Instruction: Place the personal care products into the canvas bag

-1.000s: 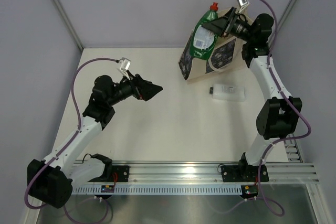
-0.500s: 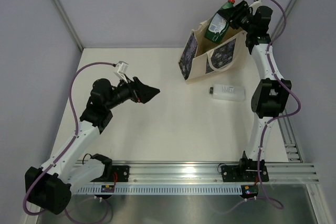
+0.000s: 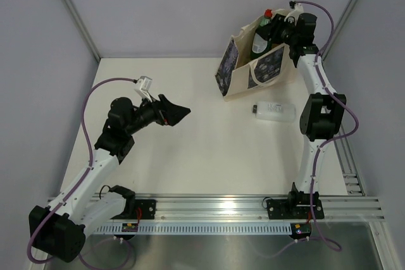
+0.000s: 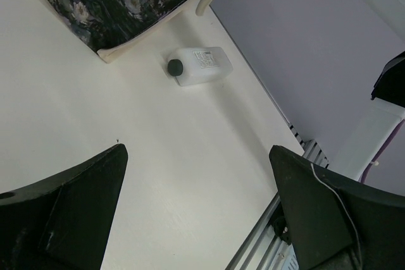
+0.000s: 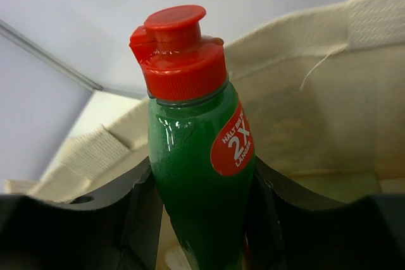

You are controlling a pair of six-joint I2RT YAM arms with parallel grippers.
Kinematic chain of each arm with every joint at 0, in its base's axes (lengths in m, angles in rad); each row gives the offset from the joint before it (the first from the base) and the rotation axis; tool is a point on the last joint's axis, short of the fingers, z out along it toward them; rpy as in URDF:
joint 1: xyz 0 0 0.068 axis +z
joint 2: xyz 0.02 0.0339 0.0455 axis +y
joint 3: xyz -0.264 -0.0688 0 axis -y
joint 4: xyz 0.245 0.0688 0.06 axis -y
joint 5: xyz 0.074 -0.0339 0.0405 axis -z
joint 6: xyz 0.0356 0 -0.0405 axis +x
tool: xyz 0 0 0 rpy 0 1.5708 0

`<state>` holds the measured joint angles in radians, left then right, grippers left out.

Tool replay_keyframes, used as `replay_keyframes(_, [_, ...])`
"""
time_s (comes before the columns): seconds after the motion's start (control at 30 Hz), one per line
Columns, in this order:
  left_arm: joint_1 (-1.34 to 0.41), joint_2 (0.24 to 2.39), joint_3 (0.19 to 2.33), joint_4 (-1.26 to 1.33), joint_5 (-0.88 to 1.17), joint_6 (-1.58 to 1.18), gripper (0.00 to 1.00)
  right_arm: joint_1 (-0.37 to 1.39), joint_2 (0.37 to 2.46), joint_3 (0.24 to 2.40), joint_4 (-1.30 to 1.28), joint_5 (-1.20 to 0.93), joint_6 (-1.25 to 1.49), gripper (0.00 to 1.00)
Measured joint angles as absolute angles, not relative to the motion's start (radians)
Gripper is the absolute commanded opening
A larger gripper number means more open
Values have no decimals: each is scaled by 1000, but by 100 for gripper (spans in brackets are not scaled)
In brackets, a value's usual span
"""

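The cream canvas bag (image 3: 243, 77) with dark patterned side panels stands at the far right of the table. My right gripper (image 3: 271, 31) is shut on the green bottle with a red cap (image 5: 196, 156) and holds it in the bag's open mouth (image 5: 304, 124). The bottle's red cap (image 3: 267, 13) sticks up above the bag's rim. A clear bottle with a black cap (image 3: 273, 111) lies on its side on the table in front of the bag; it also shows in the left wrist view (image 4: 197, 66). My left gripper (image 3: 182, 112) is open and empty over the table's middle left.
The table's walls rise close behind and right of the bag. A metal rail (image 3: 253, 210) runs along the near edge. The bag's patterned side panel (image 4: 126, 1) shows at the top of the left wrist view.
My right gripper has carried the green bottle right and down from above the bag's left side into the bag's mouth. My left arm has shifted slightly.
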<state>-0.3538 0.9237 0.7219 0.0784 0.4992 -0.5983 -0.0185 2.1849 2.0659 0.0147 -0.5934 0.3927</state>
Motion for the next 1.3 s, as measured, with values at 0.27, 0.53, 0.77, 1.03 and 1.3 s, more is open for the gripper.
replay_keyframes(0.27, [-348,924,722,64,486,-583,99,38,2185,2032,-116,-590,144,64])
replay_keyframes(0.53, [-330,925,723,-61,387,-542,99,39,2170,2133,-241,-507,-59,99])
replay_keyframes(0.77, [-310,918,727,-166,288,-512,99,8,2011,2215,-461,-617,-285,99])
replay_keyframes(1.03, [-263,828,727,-240,208,-488,99,-89,1715,2159,-1097,-843,-1104,96])
replay_keyframes(1.3, [-238,810,709,-231,220,-436,99,-84,1641,1614,-1253,-540,-1388,98])
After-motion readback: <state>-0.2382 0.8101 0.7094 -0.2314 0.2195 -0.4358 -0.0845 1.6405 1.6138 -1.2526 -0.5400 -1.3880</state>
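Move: The right fingers already hold the green bottle in the canvas bag's mouth. The middle of the bag lies about 14 cm below this hand, level fore and aft and some 2 cm to its left. The white bottle lies on the table about 17 cm back, 3 cm to the right and 27 cm below the hand. From the left hand, the bag is roughly 37 cm ahead, 39 cm right and 13 cm lower. Lower the right gripper about 5 cm into the canvas bag, then open the fingers wide to let go of the green bottle. Lift clear and swing back some 28 cm and slightly right, then down towards the white bottle, rolling the wrist steeply until the open fingers point mostly down. Meanwhile bring the empty left gripper about 8 cm left and 5 cm down, still open. ##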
